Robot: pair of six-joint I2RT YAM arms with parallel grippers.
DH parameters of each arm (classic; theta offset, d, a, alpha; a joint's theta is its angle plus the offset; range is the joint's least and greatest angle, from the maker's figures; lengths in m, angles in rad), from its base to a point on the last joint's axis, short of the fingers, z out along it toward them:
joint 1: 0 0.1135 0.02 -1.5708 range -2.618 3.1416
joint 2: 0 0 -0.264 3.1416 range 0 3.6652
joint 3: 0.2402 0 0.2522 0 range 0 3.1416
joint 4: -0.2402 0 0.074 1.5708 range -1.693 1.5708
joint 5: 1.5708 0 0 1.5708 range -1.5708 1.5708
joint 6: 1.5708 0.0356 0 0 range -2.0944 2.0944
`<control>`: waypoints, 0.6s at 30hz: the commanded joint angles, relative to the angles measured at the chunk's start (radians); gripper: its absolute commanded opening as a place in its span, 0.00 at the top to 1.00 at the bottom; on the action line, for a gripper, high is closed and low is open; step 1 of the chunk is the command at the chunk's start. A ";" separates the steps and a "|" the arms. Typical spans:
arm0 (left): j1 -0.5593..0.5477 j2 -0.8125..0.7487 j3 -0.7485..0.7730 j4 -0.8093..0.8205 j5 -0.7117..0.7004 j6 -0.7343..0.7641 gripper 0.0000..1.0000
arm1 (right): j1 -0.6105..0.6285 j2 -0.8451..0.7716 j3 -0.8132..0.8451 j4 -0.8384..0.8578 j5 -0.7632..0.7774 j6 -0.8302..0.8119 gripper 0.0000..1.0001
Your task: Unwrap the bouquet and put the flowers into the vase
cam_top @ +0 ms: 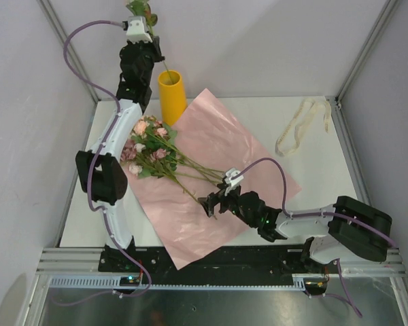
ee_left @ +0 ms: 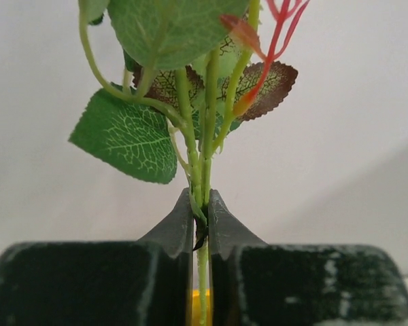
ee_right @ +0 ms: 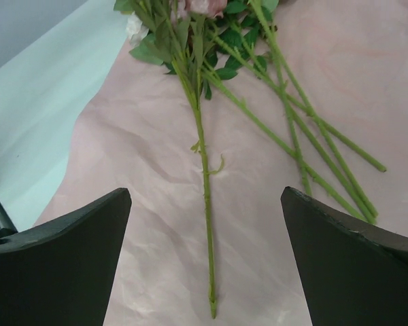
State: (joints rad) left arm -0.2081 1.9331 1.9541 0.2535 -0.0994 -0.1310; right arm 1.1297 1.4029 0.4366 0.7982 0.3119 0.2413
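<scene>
The bouquet lies opened out: loose flowers [cam_top: 151, 152] rest on the flat pink paper [cam_top: 224, 129], blooms to the left and stems [ee_right: 313, 149] fanning right. My left gripper [cam_top: 144, 49] [ee_left: 200, 198] is raised at the back, shut on one leafy flower stem [ee_left: 202, 268]. That stem's lower end is inside the mouth of the yellow vase [cam_top: 171, 95] [ee_left: 198, 300]. My right gripper [cam_top: 209, 204] [ee_right: 205, 192] stands wide open low over the paper. A single green stem [ee_right: 206, 231] lies between its fingers, untouched.
The cream ribbon [cam_top: 301, 125] lies loose on the white table [cam_top: 313, 183] at the back right. The pink paper overhangs the table's near edge. Frame posts and grey walls close in the left, back and right sides.
</scene>
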 commanded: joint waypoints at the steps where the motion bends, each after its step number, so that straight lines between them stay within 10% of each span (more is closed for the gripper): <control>1: 0.003 -0.005 -0.017 0.073 -0.004 -0.022 0.83 | 0.008 -0.041 -0.021 0.076 0.088 -0.027 0.01; 9: 0.001 -0.156 -0.261 0.067 -0.021 -0.040 0.38 | 0.044 -0.099 -0.063 0.036 0.205 -0.031 0.01; 18: 0.002 -0.463 -0.507 -0.083 -0.007 -0.226 0.26 | 0.123 -0.132 -0.163 0.066 0.425 -0.028 0.01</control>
State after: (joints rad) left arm -0.2081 1.6703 1.5146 0.2123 -0.1017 -0.2256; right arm 1.2285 1.2961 0.3256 0.8074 0.5869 0.2234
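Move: The left hand grips one flower's stem, its lower end at the vase's mouth; the vase's middle is about 5 cm ahead, 3 cm right and 30 cm below. The remaining flowers' heads lie some 7 cm back, 5 cm left and 42 cm down; the pink paper's middle is about 20 cm back, 18 cm right and 45 cm below. From the right hand, the vase is roughly 43 cm ahead and 14 cm left, its middle about level. Left sinks about 10 cm, releasing the flower into the vase, then backs away; right hand eases rightward. ##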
